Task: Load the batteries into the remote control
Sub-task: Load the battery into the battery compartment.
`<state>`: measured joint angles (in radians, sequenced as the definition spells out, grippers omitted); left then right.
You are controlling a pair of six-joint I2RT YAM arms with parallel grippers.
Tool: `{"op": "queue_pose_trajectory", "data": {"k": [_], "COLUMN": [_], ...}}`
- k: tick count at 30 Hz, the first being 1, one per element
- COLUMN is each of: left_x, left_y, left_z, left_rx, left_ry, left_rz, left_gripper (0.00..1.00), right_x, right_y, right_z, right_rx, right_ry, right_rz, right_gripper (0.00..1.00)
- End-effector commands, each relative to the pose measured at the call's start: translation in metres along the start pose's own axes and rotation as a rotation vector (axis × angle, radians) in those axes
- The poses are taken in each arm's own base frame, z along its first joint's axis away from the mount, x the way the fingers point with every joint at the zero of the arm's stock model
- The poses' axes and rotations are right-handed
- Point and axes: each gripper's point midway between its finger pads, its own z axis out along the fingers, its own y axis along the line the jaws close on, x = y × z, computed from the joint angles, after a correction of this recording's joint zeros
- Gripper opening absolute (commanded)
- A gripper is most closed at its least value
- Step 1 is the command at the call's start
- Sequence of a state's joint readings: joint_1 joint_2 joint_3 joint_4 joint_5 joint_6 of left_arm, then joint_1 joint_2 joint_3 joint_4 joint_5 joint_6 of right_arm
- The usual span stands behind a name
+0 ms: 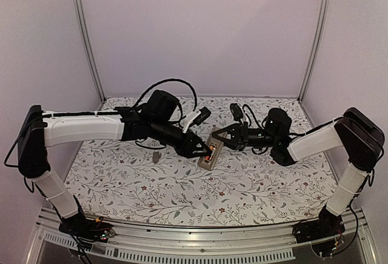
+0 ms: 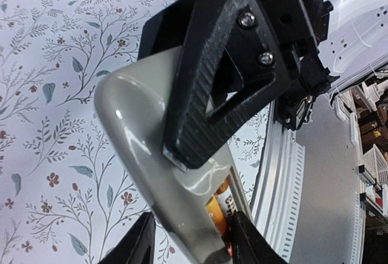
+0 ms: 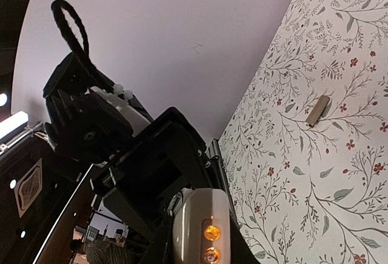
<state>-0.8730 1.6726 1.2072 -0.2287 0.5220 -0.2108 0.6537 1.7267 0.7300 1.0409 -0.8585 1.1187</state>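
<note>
The remote control (image 1: 209,155) hangs tilted above the middle of the table, grey back up, with my right gripper (image 1: 223,141) shut on its sides. Its open compartment holds two orange batteries (image 2: 222,208), whose round ends glow in the right wrist view (image 3: 211,232). My left gripper (image 2: 191,247) stands open astride the compartment end of the remote control (image 2: 136,149). Its left finger is clear of the casing, and its right finger lies close against the battery side. One right-gripper finger (image 2: 221,76) presses on the remote's back.
A small flat grey plastic piece (image 1: 156,155) lies on the floral tablecloth left of centre, also seen as that grey piece (image 3: 317,111) in the right wrist view. Black cables loop (image 1: 176,88) at the back. A metal rail (image 1: 200,240) runs along the near edge.
</note>
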Motion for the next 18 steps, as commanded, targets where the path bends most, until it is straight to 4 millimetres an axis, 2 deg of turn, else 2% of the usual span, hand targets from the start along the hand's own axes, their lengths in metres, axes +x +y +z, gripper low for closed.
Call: {"op": "queue_pose_trajectory", "data": {"k": [1, 3, 7, 9, 11, 15, 18], "left_x": [0.047, 0.048, 0.036, 0.031, 0.032, 0.053, 0.084], "left_y": [0.027, 0.03, 0.042, 0.056, 0.079, 0.136, 0.166], "left_z": [-0.001, -0.004, -0.02, -0.033, -0.049, -0.087, -0.111], "left_rx": [-0.141, -0.161, -0.252, -0.324, -0.418, -0.679, -0.864], "left_ry": [0.168, 0.17, 0.086, 0.037, 0.009, -0.002, 0.047], "left_rz": [-0.016, -0.013, -0.024, -0.058, -0.125, -0.311, -0.462], "left_gripper": [0.45, 0.48, 0.66, 0.73, 0.75, 0.75, 0.72], "right_x": [-0.025, -0.028, -0.037, -0.04, -0.042, -0.041, -0.043], "right_y": [0.053, 0.05, 0.027, 0.014, 0.003, -0.015, -0.02], "right_z": [-0.005, -0.007, -0.02, -0.027, -0.034, -0.046, -0.054], "right_rx": [-0.106, -0.093, -0.005, 0.052, 0.12, 0.251, 0.298], "right_ry": [-0.054, -0.064, -0.103, -0.119, -0.128, -0.125, -0.138], "right_rz": [-0.129, -0.125, -0.106, -0.095, -0.102, -0.13, -0.16], "right_gripper": [0.0, 0.0, 0.0, 0.0, 0.0, 0.0, 0.0]}}
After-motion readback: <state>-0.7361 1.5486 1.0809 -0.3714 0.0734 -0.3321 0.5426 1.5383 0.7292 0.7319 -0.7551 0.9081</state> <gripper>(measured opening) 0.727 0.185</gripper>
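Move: The small grey battery cover lies on the table about 17 cm to the left of the left fingertips, 9 cm ahead and 17 cm below. The remote's open battery compartment, with the batteries in it, is right at those fingertips, barely 1 cm to their right and 1 cm below. From the right hand, which holds the remote by its far end, the compartment is roughly 4 cm left, 4 cm back and 2 cm lower; the cover is some 23 cm left, 6 cm ahead and 20 cm down. The loaded compartment is left behind as the left fingers spread wide and come free of it, the hand going left about 12 cm, forward 7 cm and down 4 cm towards the cover, slowly and then fast, turning some 30 degrees counter-clockwise and tipping its fingers further down. The right hand keeps its grip on the remote and draws it away rightward and forward by about 6 cm, rising slightly and swinging clockwise. ##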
